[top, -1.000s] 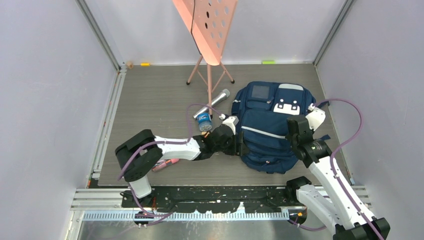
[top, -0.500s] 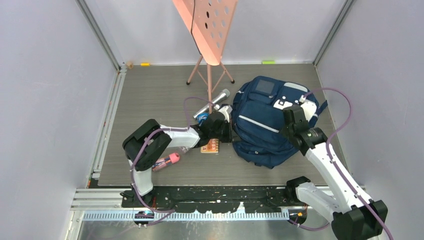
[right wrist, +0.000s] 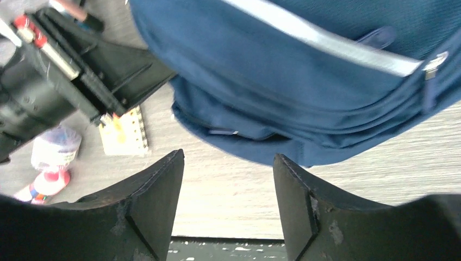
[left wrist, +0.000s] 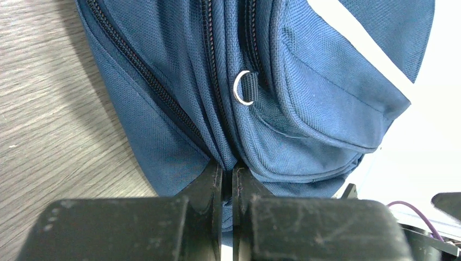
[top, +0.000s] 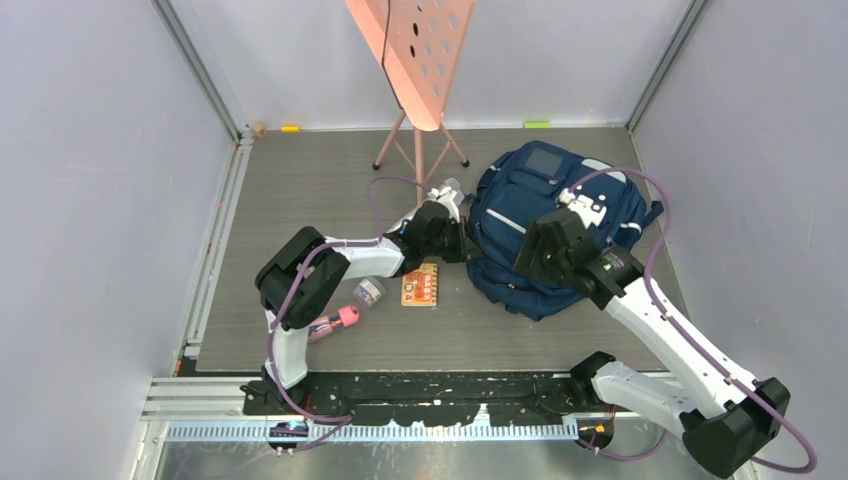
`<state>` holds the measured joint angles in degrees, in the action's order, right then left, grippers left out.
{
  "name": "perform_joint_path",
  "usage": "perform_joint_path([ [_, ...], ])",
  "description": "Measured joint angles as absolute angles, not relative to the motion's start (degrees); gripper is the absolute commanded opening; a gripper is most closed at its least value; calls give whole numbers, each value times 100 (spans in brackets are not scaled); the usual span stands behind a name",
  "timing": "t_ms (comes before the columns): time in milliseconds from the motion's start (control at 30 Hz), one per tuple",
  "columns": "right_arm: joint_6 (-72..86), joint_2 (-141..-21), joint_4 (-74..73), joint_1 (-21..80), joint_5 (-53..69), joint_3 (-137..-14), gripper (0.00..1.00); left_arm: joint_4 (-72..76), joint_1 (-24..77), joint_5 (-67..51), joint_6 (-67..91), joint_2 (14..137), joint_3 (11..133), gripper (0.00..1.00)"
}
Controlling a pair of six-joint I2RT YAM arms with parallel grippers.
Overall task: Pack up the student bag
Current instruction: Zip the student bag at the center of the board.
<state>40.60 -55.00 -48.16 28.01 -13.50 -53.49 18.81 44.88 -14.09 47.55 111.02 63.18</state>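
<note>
The student bag, navy blue with grey stripes, lies at the right of the wooden floor, tilted with its top toward the back. My left gripper is at the bag's left edge. In the left wrist view the gripper is shut, and a fold of the bag beside a zipper seam is pinched between its fingers. My right gripper hovers over the bag's near left part. The right wrist view shows this gripper open with only floor between its fingers and the bag just beyond.
A pink music stand stands at the back, to the left of the bag, with a microphone at its foot, partly hidden by my left arm. An orange spiral notebook, a small bottle and a pink-capped bottle lie near my left arm.
My left gripper shut on the bag's left edge and moved toward the back. The bag shifted back and turned. My right gripper opened, let go and swung left.
</note>
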Motion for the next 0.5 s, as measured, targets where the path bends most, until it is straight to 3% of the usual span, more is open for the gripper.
perform_joint_path([
  [300,5201,-5496,-4338,4298,-2287,-4593,45,2346,4427,-1597,5103,10947,6066,0],
  [500,5732,-5356,-4029,4753,-3039,-4318,40,2443,4416,-1653,5251,10602,6053,0],
])
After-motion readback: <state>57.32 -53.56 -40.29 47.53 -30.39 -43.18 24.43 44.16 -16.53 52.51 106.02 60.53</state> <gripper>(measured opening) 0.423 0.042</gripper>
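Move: The right hand, open and about 17 cm up, looks down on the bag's near-left pocket, whose zip pull lies roughly 5 cm ahead, 2 cm to the left and some 10 cm below. From that hand, the orange notebook is about 22 cm left, 7 cm ahead and 16 cm down on the table. The left hand already pinches the bag's left edge; from it the pull is about 7 cm right, 4 cm back and 2 cm lower. Upward goes the left hand, gathering speed for about 5 cm with the bag's left edge still pinched in its shut fingers, which tip up by some 10 degrees. Meanwhile the right hand swings about 4 cm left, sinks 3 to 4 cm and draws back a little towards the pocket's zip pull, then nearly stops, its fingers narrowing but still apart. ##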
